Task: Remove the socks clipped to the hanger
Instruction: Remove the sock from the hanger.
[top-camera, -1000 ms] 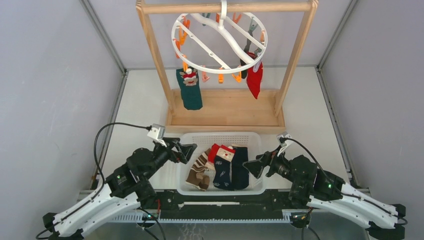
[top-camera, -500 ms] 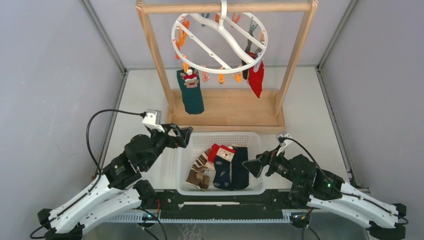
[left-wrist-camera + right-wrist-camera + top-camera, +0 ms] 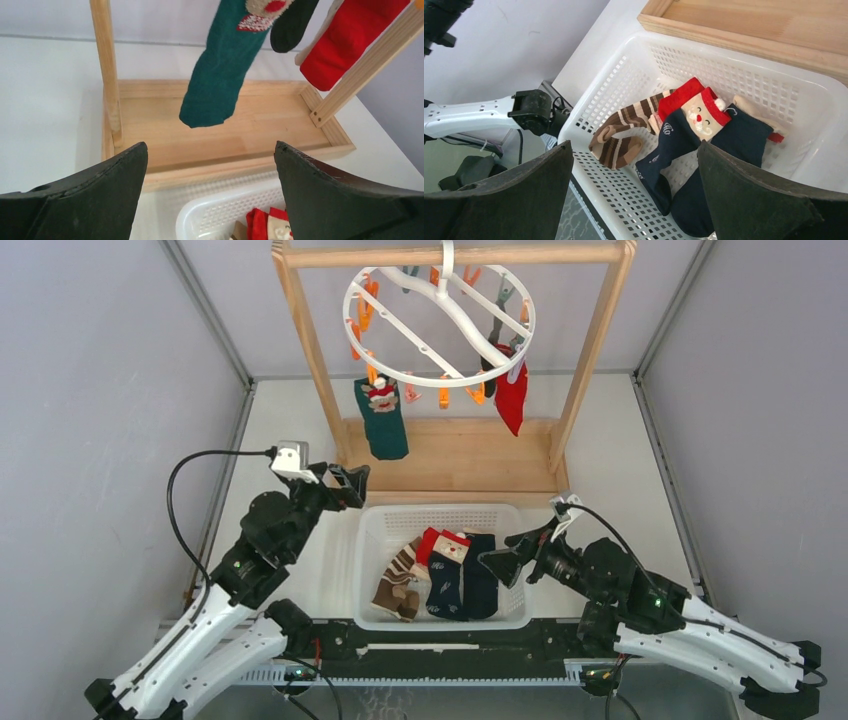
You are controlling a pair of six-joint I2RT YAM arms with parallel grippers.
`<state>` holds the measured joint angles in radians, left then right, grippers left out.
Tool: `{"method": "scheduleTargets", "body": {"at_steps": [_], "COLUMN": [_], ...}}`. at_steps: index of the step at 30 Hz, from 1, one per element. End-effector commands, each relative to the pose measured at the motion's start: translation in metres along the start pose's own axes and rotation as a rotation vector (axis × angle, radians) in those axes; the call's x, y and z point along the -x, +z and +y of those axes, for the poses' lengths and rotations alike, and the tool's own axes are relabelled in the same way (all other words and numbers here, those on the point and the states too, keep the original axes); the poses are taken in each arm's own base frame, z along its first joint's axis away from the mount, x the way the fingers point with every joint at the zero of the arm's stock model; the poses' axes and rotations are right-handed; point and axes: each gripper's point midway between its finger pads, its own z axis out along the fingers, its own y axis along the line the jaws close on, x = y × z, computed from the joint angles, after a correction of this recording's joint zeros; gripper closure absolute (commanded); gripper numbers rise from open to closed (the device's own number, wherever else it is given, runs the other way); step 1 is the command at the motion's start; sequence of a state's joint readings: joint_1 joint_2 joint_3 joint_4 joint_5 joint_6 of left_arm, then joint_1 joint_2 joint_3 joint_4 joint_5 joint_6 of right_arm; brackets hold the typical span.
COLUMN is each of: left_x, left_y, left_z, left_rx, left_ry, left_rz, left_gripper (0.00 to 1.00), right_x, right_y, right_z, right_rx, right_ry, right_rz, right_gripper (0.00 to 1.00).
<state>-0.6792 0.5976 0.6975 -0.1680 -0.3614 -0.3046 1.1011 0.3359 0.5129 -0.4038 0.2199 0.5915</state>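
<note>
The round white hanger [image 3: 440, 312] hangs by its hook from the wooden rack's top bar, with orange clips around its ring. A dark green sock [image 3: 381, 418] [image 3: 220, 75] with a Christmas figure hangs at its left. A red sock [image 3: 511, 392] [image 3: 350, 42] and a black sock [image 3: 292, 25] hang at its right. My left gripper [image 3: 350, 485] [image 3: 210, 160] is open and empty, below and in front of the green sock. My right gripper [image 3: 505, 562] [image 3: 634, 165] is open and empty over the basket's right side.
A white plastic basket [image 3: 372, 525] [image 3: 614, 90] between the arms holds striped, navy and Santa socks. The wooden rack [image 3: 310, 350] has a flat base tray [image 3: 450, 455] [image 3: 250, 130] just behind the basket. Grey walls close in both sides.
My left arm has lifted and reached forward toward the green sock, its gripper still open. My right gripper has risen a little over the basket.
</note>
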Motion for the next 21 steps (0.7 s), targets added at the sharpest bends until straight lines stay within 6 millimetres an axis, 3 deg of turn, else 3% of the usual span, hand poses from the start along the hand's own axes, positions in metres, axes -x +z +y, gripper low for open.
{"method": "scheduleTargets", "body": {"at_steps": [1,16,21], "left_x": [0.007,0.02,0.015], "left_y": [0.018,0.077,0.098], "left_z": [0.001,0.0,0.015], "left_rx": [-0.047,-0.128,-0.144], "left_ry": [0.03,0.139,0.103], "left_rz": [-0.059,-0.158,-0.162], "left_gripper": [0.0,0.0,0.0], "right_x": [0.027,0.036,0.035], "right_y": [-0.004,-0.012,-0.012], "right_z": [0.02,0.021,0.02], "right_rx": [0.066,0.068,0.069], "right_ry": [0.004,0.0,-0.002], "right_rz": [-0.072,-0.099,-0.094], "right_gripper": [0.0,0.0,0.0]}}
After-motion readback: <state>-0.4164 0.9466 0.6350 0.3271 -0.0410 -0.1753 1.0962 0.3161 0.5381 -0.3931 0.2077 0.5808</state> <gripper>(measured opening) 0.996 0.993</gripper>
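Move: The green sock clipped to the hanger is the left hand's target: its middle hangs about 17 cm ahead, 7 cm to the right and close to hand height. The frame's left post stands some 24 cm ahead and 7 cm left. The hanging red sock is about 22 cm ahead and 33 cm right, and the basket is about level with the hand fore and aft, 19 cm right and 27 cm down. From the right hand the green sock lies roughly 30 cm ahead, 27 cm left and 7 cm up. The left hand heads for the hanging green sock without reaching it, travelling about 9 cm forward and nearly level over the table, its fingers staying wide open. The fingertips tilt up slightly, some 5 degrees, as the sock's lower part comes to stand ahead of the gap between them. ##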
